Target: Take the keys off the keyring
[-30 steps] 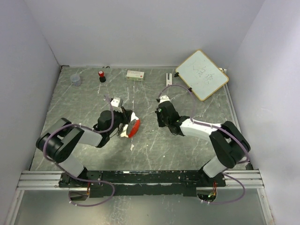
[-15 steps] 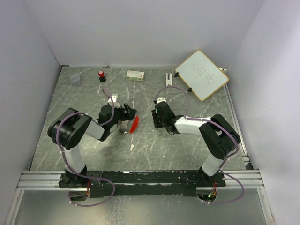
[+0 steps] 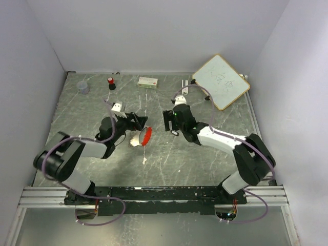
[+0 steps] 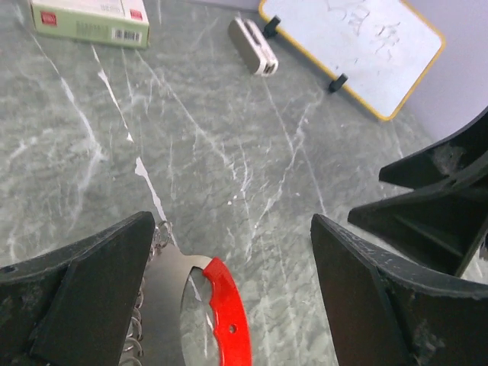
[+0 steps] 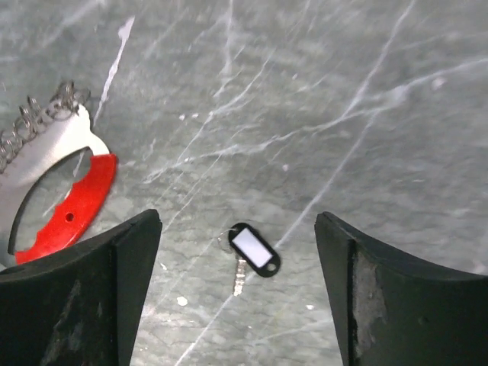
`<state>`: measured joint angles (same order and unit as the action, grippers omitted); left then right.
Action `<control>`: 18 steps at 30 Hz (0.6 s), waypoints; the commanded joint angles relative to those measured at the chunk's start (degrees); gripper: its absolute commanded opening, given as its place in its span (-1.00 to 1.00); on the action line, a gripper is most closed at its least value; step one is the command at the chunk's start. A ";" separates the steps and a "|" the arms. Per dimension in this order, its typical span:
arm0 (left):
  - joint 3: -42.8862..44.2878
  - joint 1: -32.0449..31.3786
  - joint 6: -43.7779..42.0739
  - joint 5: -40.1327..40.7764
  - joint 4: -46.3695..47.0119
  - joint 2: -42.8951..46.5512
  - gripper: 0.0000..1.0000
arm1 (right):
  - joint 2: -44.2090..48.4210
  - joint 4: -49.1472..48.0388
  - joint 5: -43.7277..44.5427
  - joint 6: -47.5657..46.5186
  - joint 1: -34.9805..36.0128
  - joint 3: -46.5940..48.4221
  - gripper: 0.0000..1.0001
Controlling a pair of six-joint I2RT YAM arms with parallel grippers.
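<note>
The keyring is a silver and red carabiner (image 4: 217, 316) with several wire rings (image 4: 156, 235) along its edge. It lies flat on the table (image 3: 205, 164), low between the fingers of my open left gripper (image 4: 232, 229) and apart from both pads. In the top view the carabiner (image 3: 145, 136) sits just in front of the left gripper (image 3: 138, 124). One small silver key (image 5: 239, 279) with a black tag (image 5: 255, 249) lies loose on the table, below my open right gripper (image 5: 238, 221). The right wrist view also shows the carabiner (image 5: 72, 204) to the left. The right gripper (image 3: 171, 123) hangs over the tagged key (image 3: 175, 133).
At the back edge stand a green-white box (image 3: 148, 81), a red-capped black bottle (image 3: 110, 83), a clear cup (image 3: 82, 87) and a small white clip (image 3: 184, 85). A yellow-framed whiteboard (image 3: 221, 81) leans at the back right. Walls close in both sides.
Both grippers have gone from shut to open. The left arm has stayed near the carabiner, which now lies free. The right gripper has moved toward the back, with the tagged key under it.
</note>
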<state>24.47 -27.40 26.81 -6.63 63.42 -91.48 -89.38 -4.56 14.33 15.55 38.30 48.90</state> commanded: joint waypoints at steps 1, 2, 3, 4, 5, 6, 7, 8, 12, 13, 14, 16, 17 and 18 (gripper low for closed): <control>-2.20 -1.14 -4.85 4.53 -8.29 10.45 0.90 | 8.45 -1.03 8.71 -2.42 -0.24 -1.36 0.78; -2.71 -1.53 -5.67 6.04 -10.20 12.62 0.90 | 10.56 -1.54 10.47 -2.68 -0.25 -2.22 0.93; -3.16 -1.96 -6.02 7.36 -12.65 14.65 0.90 | 12.59 -2.01 12.33 -2.91 -0.24 -3.23 0.99; -3.60 -2.25 -6.06 8.75 -14.37 16.71 0.90 | 14.83 -2.45 14.34 -2.98 -0.25 -4.17 1.00; -3.95 -2.51 -7.88 10.48 -16.03 18.47 0.90 | 16.85 -2.57 17.19 -2.99 -0.25 -4.93 1.00; -4.25 -2.72 -8.32 11.42 -17.65 20.34 0.90 | 18.90 -2.45 19.53 -3.01 -0.20 -5.60 1.00; -4.53 -2.94 -8.79 11.99 -18.93 21.97 0.90 | 20.76 -2.08 22.42 -3.00 -0.20 -6.16 1.00; -4.84 -3.19 -9.09 12.37 -20.11 23.58 0.90 | 22.54 -1.63 25.15 -2.95 -0.20 -6.54 1.00; -5.48 -3.98 -10.40 13.33 -24.09 29.56 0.90 | 29.59 -0.71 34.44 -3.37 -0.20 -8.60 1.00; -5.51 -4.24 -10.77 13.41 -25.04 30.89 0.90 | 31.74 -0.99 36.04 -3.88 -0.18 -9.27 1.00; -5.50 -4.46 -11.29 13.60 -25.97 32.25 0.90 | 33.28 -1.05 37.76 -4.02 -0.17 -9.74 1.00; -5.57 -4.77 -11.85 14.13 -28.17 35.14 0.90 | 36.11 -1.30 40.55 -3.58 -0.13 -10.94 1.00; -5.64 -5.03 -12.24 14.27 -28.82 36.43 0.90 | 37.40 -1.51 41.65 -3.34 -0.15 -11.54 1.00; -5.83 -5.23 -12.64 14.43 -29.40 37.65 0.90 | 38.58 -1.67 42.56 -2.98 -0.14 -12.15 1.00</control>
<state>19.07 -31.64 16.84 5.76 38.83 -58.17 -54.63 -5.76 47.94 12.38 38.30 38.74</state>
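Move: Both hands are already empty. The black key tag lies some 8 cm below the right hand, about 2 cm back and 1 cm to its right; the red-handled plate with the rings lies about 14 cm left of that hand and 4 cm back. From the left hand, the plate is roughly 11 cm below, 4 cm back and 2 cm left, with the key tag 13 cm right and 2 cm back. Both hands rise from their things, the right about 16 cm while swinging 14 cm right, the left drawing back-left. ##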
